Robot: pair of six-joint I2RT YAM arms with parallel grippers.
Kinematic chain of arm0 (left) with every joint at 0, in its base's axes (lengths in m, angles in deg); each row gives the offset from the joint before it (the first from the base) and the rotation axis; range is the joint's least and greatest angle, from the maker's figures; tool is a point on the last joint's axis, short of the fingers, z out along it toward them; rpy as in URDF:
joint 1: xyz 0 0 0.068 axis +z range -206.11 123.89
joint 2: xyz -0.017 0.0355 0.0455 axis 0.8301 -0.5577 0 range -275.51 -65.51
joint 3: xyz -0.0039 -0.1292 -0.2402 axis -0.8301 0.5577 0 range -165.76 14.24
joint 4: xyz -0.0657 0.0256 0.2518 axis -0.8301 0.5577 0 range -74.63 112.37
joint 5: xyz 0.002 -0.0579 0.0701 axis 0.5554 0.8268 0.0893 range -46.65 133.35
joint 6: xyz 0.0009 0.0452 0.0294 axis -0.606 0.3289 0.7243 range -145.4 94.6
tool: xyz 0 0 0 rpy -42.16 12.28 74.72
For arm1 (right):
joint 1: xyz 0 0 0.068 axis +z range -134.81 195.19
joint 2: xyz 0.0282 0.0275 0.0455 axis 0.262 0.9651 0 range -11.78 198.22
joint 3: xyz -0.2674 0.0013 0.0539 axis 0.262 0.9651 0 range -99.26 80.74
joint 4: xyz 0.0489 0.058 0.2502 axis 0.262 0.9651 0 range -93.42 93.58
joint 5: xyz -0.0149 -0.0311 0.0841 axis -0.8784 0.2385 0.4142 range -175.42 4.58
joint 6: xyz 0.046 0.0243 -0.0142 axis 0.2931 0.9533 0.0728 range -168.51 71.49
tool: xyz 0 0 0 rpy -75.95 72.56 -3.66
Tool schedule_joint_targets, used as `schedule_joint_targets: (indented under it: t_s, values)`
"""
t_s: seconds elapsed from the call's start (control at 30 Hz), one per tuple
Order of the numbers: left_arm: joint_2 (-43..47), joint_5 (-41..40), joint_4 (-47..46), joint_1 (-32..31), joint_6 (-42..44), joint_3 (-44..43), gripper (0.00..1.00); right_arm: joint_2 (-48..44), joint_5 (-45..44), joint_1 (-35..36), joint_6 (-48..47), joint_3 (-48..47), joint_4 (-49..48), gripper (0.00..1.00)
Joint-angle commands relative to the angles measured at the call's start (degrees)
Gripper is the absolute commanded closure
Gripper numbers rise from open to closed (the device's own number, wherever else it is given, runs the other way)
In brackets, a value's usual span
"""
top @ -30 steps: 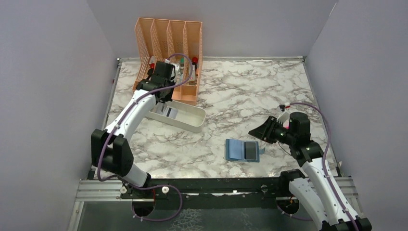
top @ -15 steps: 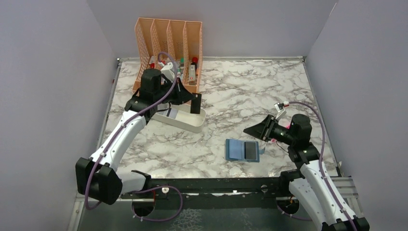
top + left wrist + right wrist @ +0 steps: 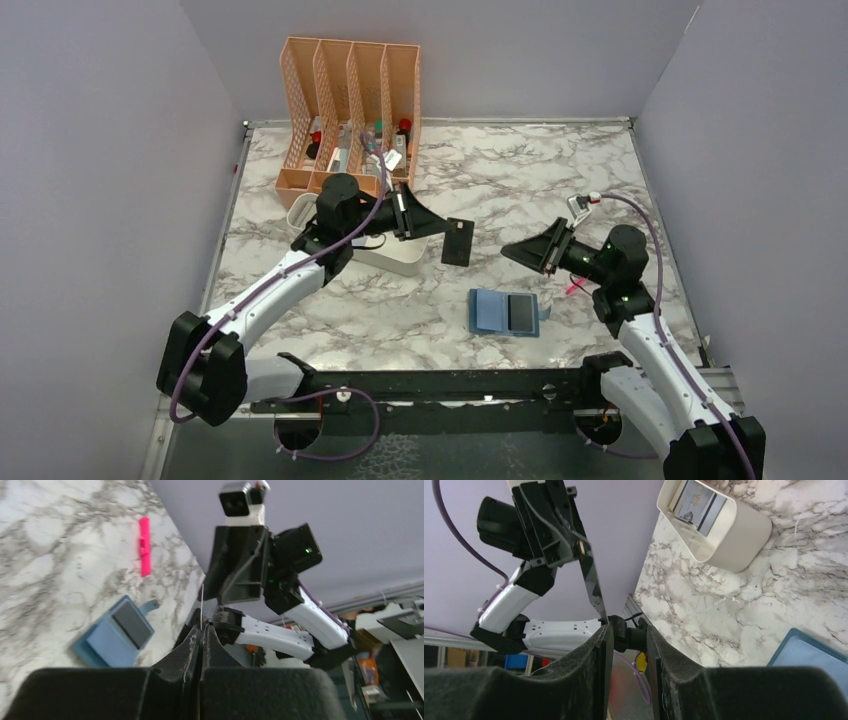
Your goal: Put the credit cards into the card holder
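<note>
My left gripper [image 3: 441, 232] hangs above the table's middle, shut on a dark credit card [image 3: 458, 242] held upright. In the left wrist view that card [image 3: 202, 602] shows edge-on between the shut jaws [image 3: 201, 628]. My right gripper [image 3: 508, 251] stands open just right of the card, pointing at it, with nothing between its fingers [image 3: 628, 632]. The right wrist view shows the held card [image 3: 591, 575] ahead and apart from those jaws. The teal card holder [image 3: 492, 311] lies open below, a dark card [image 3: 521, 313] in it. Another card [image 3: 696, 500] lies in the white tray.
The white oblong tray [image 3: 400, 262] sits under my left arm. A peach mesh organizer [image 3: 350, 90] with small bottles stands at the back left. A pink object [image 3: 575, 287] lies right of the card holder, under my right arm.
My left arm has swung from the tray out to the right, carrying the dark card up over the middle. My right gripper has shifted up and left toward it.
</note>
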Motion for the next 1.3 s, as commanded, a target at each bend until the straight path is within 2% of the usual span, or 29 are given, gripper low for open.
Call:
schedule_joint_targets:
  t_s: [0.0, 0.3, 0.43, 0.53, 0.7, 0.77, 0.83, 0.9, 1.0, 1.13, 1.27]
  values:
    - [-1.1, -0.6, -10.6, -5.5, -6.7, 0.4, 1.00, 1.0, 2.8, 0.2, 3.6, -3.4, -7.2, 0.64]
    - [-5.3, -3.4, -13.4, -11.8, -7.7, -0.9, 1.00, 1.3, 4.6, 0.2, 5.2, -3.4, -9.0, 0.64]
    - [-6.1, -4.8, -13.7, -13.5, -7.3, -0.9, 1.00, 1.3, 6.0, 0.3, 5.4, -3.0, -9.5, 0.67]
    - [-6.4, -5.7, -13.9, -13.8, -7.2, -0.6, 1.00, 1.0, 6.0, 0.3, 5.5, -2.2, -9.5, 0.76]
    - [-6.6, -6.5, -14.3, -14.2, -7.2, -0.9, 1.00, 0.3, 6.0, 0.2, 6.3, -0.4, -10.4, 0.98]
    - [-6.5, -7.1, -14.3, -14.2, -7.1, -0.7, 1.00, -0.3, 5.7, 0.3, 6.2, 0.2, -10.5, 0.99]
    - [-6.2, -7.9, -14.3, -14.2, -6.6, -0.3, 0.88, -1.1, 5.3, 0.2, 4.8, 0.5, -9.1, 0.99]
    - [-5.5, -8.7, -14.2, -14.2, -5.7, 0.5, 0.71, -1.5, 4.5, 0.3, 1.8, 0.1, -5.1, 0.99]
    - [-4.9, -9.9, -12.6, -14.2, -3.7, 1.8, 0.56, -1.5, 2.9, 0.2, -3.8, -0.7, 2.3, 0.99]
    - [-4.4, -12.1, -5.5, -14.2, 1.7, 1.7, 0.52, -1.0, -0.5, 0.2, -12.0, -1.4, 10.5, 0.99]
    - [-3.3, -20.9, 9.9, -15.3, 11.7, -1.0, 0.53, -0.3, -8.3, 0.2, -21.5, -2.5, 20.6, 0.99]
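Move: The black card juts from the left hand's closed fingertips, its middle about 3 cm back and 2 cm right of them, 1 cm lower. The right fingertips, where it is taken, lie some 11 cm right and 4 cm back, 2 cm lower. From the right hand, the card's middle is about 9 cm left, 1 cm ahead and 1 cm up; the card holder lies 5 cm back, 1 cm right and some 15 cm below. The right fingers shut on the card near its upper right corner after the left hand has brought it about 7 cm right and 5 cm back; the right hand rises some 3 cm to meet it. Then the left fingers open about halfway and let go, easing slightly forward and down, while the right hand lowers the card about 5 cm towards the card holder. ##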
